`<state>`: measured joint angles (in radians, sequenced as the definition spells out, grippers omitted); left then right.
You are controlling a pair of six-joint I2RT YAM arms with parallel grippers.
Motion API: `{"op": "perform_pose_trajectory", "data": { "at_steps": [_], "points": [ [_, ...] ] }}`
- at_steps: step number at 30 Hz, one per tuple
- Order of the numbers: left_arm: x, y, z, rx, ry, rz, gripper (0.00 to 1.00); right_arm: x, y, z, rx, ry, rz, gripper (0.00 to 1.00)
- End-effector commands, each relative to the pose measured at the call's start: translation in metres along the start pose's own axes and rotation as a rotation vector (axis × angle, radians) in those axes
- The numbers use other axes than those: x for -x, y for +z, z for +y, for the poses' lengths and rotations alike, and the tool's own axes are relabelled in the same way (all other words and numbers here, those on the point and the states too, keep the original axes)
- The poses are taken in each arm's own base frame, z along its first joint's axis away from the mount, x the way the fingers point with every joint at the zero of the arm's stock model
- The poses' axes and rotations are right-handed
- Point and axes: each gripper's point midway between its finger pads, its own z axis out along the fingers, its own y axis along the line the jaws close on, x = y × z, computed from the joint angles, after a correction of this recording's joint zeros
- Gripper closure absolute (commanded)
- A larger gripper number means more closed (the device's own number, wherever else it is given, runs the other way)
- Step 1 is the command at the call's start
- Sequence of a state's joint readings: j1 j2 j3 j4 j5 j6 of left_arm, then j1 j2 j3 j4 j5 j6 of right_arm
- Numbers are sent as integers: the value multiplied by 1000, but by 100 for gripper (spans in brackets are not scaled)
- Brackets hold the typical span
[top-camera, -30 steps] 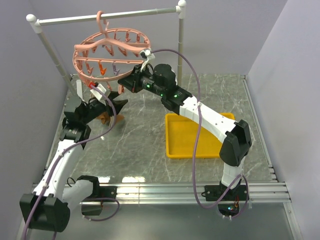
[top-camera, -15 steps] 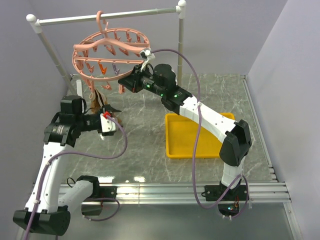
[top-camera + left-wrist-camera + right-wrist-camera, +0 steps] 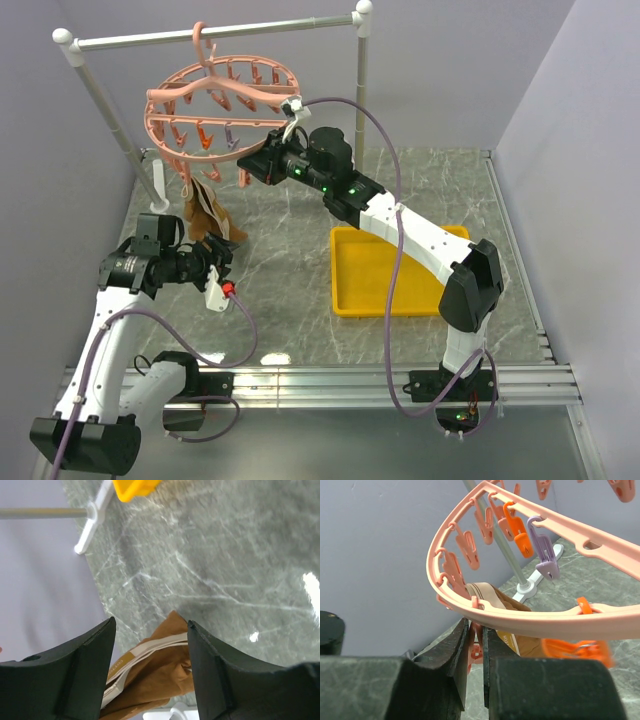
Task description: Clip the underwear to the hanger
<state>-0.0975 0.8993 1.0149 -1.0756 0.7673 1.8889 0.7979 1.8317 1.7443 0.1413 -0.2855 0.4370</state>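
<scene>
The salmon-pink hanger [image 3: 215,95] hangs by its hook from the white rail. The brown underwear [image 3: 205,215] dangles from a clip at the hanger's near left rim, its lower end close to the table. My left gripper [image 3: 224,263] is open, drawn back on the near side of the cloth. In the left wrist view the underwear [image 3: 155,680] with its tan waistband shows beyond the open left gripper [image 3: 150,630], untouched. My right gripper [image 3: 246,167] reaches under the rim. In the right wrist view the right gripper [image 3: 476,632] has its jaws narrowly closed on a pink clip [image 3: 479,652] beneath the hanger [image 3: 520,615], with the underwear [image 3: 492,595] just behind.
A yellow tray [image 3: 345,290] lies on the marble table right of centre, and its corner [image 3: 132,487] shows in the left wrist view. The rail [image 3: 200,35] has a slanted left leg ending in a white foot [image 3: 158,190] beside the cloth. Grey walls close in on three sides.
My left gripper has pulled back from the underwear toward the near side, with its jaws wider. The underwear stays hanging from the hanger. The right arm has kept its place at the clip.
</scene>
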Motion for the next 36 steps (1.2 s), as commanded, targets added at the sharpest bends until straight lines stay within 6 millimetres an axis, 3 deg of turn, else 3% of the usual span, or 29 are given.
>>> {"op": "perform_pose_trajectory", "data": {
  "at_steps": [1, 14, 19, 33, 36],
  "points": [
    [-18, 8, -2, -68, 316, 52, 36, 11, -6, 11, 45, -10, -18, 100],
    [-68, 25, 5, -134, 420, 164, 39, 15, -7, 14, 59, 3, -20, 100],
    [-82, 26, 17, -147, 449, 198, 39, 13, -6, 12, 59, 3, -18, 100],
    [-106, 31, 49, -94, 524, 270, 37, 10, -5, 7, 57, 24, -10, 100],
    [-106, 34, 49, -98, 550, 262, 37, 11, -5, 5, 53, 27, -11, 100]
  ]
}}
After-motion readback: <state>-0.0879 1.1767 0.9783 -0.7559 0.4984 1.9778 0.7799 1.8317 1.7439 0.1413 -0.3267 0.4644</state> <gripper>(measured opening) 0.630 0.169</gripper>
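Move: The underwear's loose waistband hangs some 12 cm ahead of the left hand, about 4 cm to its left and 4 cm lower. From the same hand, the clip on the hanger's rim that the right fingers pinch is about 13 cm ahead, 4 cm right and 15 cm up; the peg already holding the underwear's other corner is roughly 12 cm ahead, 11 cm left and 12 cm up. For the right hand, the waistband is about level fore and aft, 8 cm left and 19 cm below. With its fingers still wide open, the left hand reaches about 10 cm forward to the underwear's hanging waistband, sinking some 6 cm mostly in the first half and easing about 4 cm to its left, while the fingers, pointing to the right, tip some 15 degrees further down. The right hand stays in place up at the hanger's rim and keeps its pinch on the clip there, waiting below which the cloth is still ungripped. ##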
